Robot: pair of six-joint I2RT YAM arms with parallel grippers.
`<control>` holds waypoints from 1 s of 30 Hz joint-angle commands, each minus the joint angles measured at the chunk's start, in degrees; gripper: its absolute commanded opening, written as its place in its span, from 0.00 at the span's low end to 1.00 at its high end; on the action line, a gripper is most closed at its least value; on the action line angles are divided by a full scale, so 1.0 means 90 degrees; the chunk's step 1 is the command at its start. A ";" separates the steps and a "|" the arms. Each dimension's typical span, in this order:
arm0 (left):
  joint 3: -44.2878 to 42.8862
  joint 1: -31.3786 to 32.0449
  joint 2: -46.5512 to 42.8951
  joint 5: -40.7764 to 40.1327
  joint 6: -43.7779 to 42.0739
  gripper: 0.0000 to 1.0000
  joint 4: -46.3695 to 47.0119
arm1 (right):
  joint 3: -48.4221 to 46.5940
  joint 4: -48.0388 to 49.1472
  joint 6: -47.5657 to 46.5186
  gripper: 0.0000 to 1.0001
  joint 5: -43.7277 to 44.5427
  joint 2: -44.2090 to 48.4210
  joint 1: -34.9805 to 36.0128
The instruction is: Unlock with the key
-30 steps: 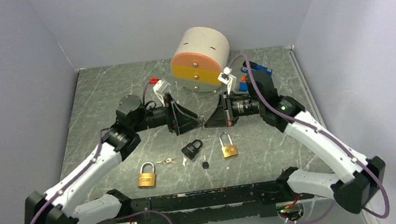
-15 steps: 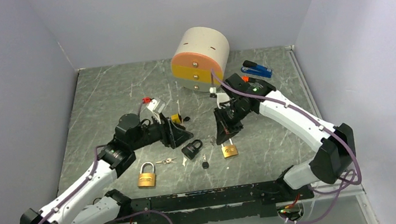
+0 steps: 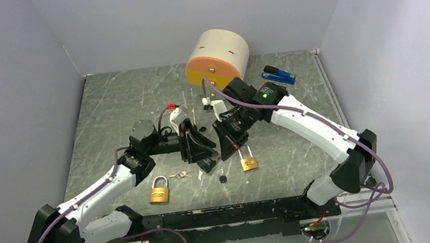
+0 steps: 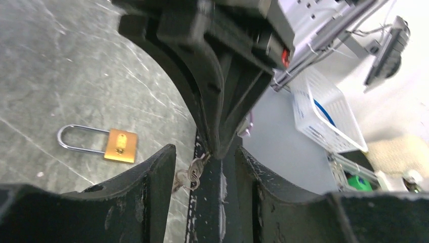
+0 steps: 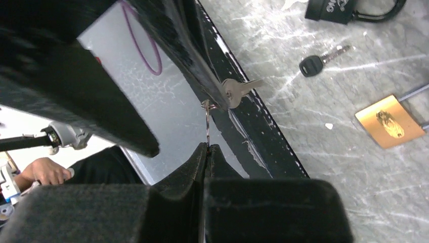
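Note:
A silver key hangs on a thin ring, and my right gripper is shut on that ring. In the left wrist view the keys dangle between the fingers of my open left gripper, close to its left finger. From above, the left gripper and the right gripper meet tip to tip just over the black padlock, which they partly hide. The same padlock lies flat on the table.
A brass padlock lies near left and another near right. A black-headed key and small loose keys lie between them. A round drawer unit and a blue tool stand at the back.
Both arms have come forward and down a little from in front of the drawer unit to just over the black padlock. The left jaws have narrowed. The right gripper stays shut.

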State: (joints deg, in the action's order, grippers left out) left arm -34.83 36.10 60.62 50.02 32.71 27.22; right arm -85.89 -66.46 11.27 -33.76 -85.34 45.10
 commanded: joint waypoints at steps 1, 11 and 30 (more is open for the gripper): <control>-0.0241 0.0016 -0.0046 0.1068 -0.0266 0.50 -0.0151 | -0.0434 -0.0047 -0.0470 0.00 -0.0665 0.0036 0.0013; -0.0622 0.0017 -0.0223 0.1252 -0.0967 0.41 -0.1146 | -0.0415 0.0171 -0.0728 0.00 -0.1433 0.0254 0.0028; -0.0650 0.0002 -0.0072 0.1415 0.0907 0.03 0.0269 | 0.0214 0.2617 0.0867 0.49 -0.0729 0.1297 -0.0172</control>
State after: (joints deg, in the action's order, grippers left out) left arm -39.57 35.92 59.42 63.24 30.94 20.97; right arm -86.24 -60.80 10.52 -43.38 -80.09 45.12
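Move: The held key, in the right fingertips with its ring and a second key beyond, lies about 2 cm back, 1 cm right and 2 cm below the open left fingers' midpoint; from the right hand it is some 2 cm left and 2 cm lower. On the table, roughly 13 cm below the left hand, the black padlock lies 3 cm ahead and 3 cm left, the black-headed key 3 cm back and 2 cm right, and the right brass padlock 2 cm ahead and 10 cm right. The left hand eases back towards itself by about 4 cm, rising some 2 cm late on and swinging about 13 degrees clockwise, while its half-open fingers shut on the ring end of the key held out by the right hand. The right hand keeps its pinch on the blade as it lifts and drifts back and slightly left, then, with the left fingers shut, opens part way and lifts on, about 5 cm up in all, letting go of the blade. ##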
